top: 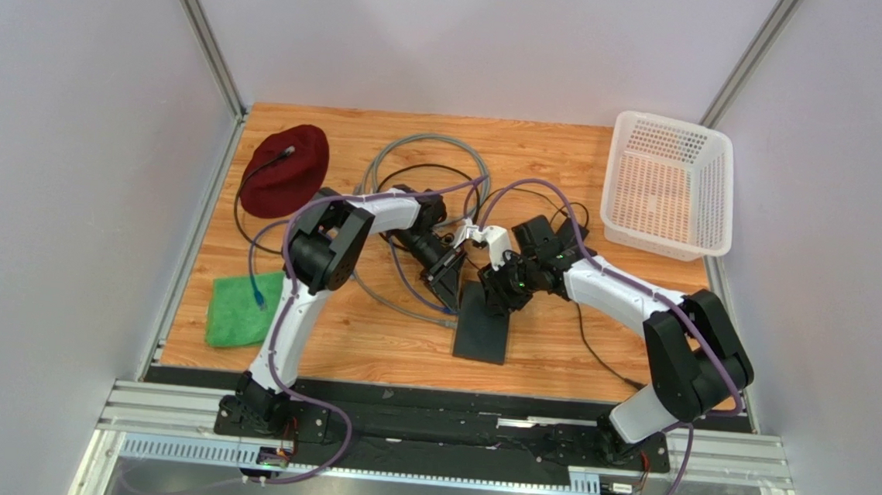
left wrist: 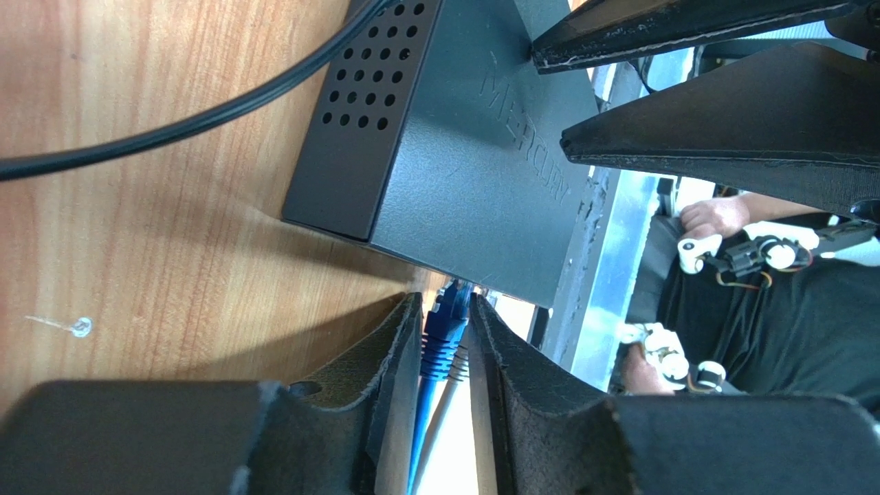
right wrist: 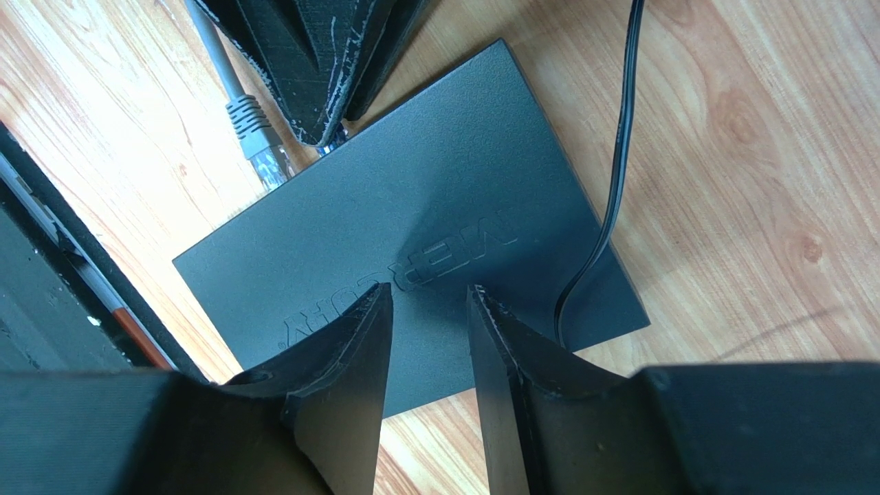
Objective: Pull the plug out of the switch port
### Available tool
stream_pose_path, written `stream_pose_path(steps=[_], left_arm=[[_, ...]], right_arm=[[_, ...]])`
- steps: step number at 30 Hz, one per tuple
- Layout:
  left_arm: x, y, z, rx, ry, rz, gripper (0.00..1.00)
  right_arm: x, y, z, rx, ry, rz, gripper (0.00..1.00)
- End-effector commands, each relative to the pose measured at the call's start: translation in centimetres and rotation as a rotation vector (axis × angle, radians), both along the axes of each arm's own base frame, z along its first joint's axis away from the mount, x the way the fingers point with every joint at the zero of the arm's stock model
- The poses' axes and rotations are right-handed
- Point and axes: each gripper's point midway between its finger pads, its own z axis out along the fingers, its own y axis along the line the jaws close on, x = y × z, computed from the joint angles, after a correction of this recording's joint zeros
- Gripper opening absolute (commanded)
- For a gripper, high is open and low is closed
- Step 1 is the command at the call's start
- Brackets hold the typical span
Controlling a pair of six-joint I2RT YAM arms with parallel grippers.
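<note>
The switch point(top: 483, 326) is a flat matte black box lying on the wooden table, also seen in the left wrist view point(left wrist: 465, 155) and the right wrist view point(right wrist: 413, 217). A blue plug point(left wrist: 446, 332) sits at the switch's socket edge. My left gripper point(left wrist: 447, 299) point(top: 446, 274) is closing on it, one finger on each side. A grey plug point(right wrist: 255, 129) enters the same edge just beside those fingers point(right wrist: 310, 62). My right gripper point(right wrist: 429, 294) point(top: 501, 287) stands open, with its tips down on the switch's top and nothing between them.
A thin black cable point(right wrist: 609, 186) runs from the switch's far edge across the wood. Grey cable loops point(top: 429, 159) lie behind the arms. A dark red cap point(top: 284, 169) and a green cloth point(top: 241, 309) are at the left. A white basket point(top: 668, 182) is at the back right.
</note>
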Motion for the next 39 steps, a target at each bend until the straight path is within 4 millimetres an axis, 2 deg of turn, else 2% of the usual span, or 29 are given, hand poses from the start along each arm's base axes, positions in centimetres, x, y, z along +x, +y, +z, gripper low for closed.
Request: stream_pose_path(steps=[1,5,7,8,11,20,27,30,31,33,36,39], left_arm=[[-0.1,-0.8,-1.0,-0.013,-0.008,-0.026,0.31],[0.1,-1.2,-1.1,-0.017,0.01,-0.019,0.18],[0.0,-1.2,-1.3,-0.012,0.018,-0.018,0.15],[0.1,-1.3,-1.3,-0.014,0.02,-0.018,0.09],[0.1,-1.4,-0.9,-0.024,0.026,-0.021,0.0],[1.6,-1.9,1.2,-0.078,0.019,-0.008,0.0],[0.5,-1.0,0.1,-0.062,0.032,-0.023,0.0],[1.1,-1.1,0.9,-0.07,0.046,-0.032,0.0],[2.3,-1.6,1.0,-0.1,0.014,-0.05,0.0],[2.1,-1.3,1.7,-0.074,0.075,-0.055,0.0],[2.7,-1.1,1.7,-0.073,0.052,-0.066,0.0],[2.4,-0.6,1.9,-0.077,0.033,-0.064,0.0]], right_arm=[[-0.6,-0.7,-0.8,-0.029,0.015,-0.012,0.4],[-0.6,-0.9,-0.8,-0.038,0.008,-0.01,0.4],[-0.6,-0.9,-0.7,-0.039,0.006,-0.013,0.4],[-0.6,-0.9,-0.8,-0.04,0.005,-0.014,0.4],[-0.5,-1.1,-0.8,-0.046,0.002,-0.016,0.4],[-0.1,-1.2,-0.9,-0.058,-0.004,-0.028,0.4],[-0.4,-1.5,-1.1,-0.069,0.001,-0.023,0.4],[-0.3,-1.6,-1.1,-0.073,-0.005,-0.026,0.41],[-0.2,-1.7,-1.1,-0.076,-0.004,-0.027,0.41],[-0.2,-1.8,-1.0,-0.075,-0.008,-0.03,0.41],[-0.1,-1.8,-0.9,-0.076,-0.012,-0.03,0.4],[0.1,-1.9,-1.0,-0.079,-0.014,-0.035,0.41]])
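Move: The blue plug is still in the port on the switch's left edge, between the left hand's open fingers, about 1 cm back, 1 cm right and 1 cm below. The grey plug sits roughly 3 cm back of the blue one, and the switch's middle lies some 6 cm right of the left hand and 2 cm back, about 1 cm lower. From the right hand, the blue plug is about 6 cm left, level front to back and 2 cm below. The blue plug gets pinched where it enters the switch: the left fingers, pointing back, right and down, shut on it while easing about half a centimetre back and to the right. Keeping that hold, the left hand then works it some 2.5 cm forward and about 1 cm further right, along the port edge, with only about 5 degrees of wrist turn. ##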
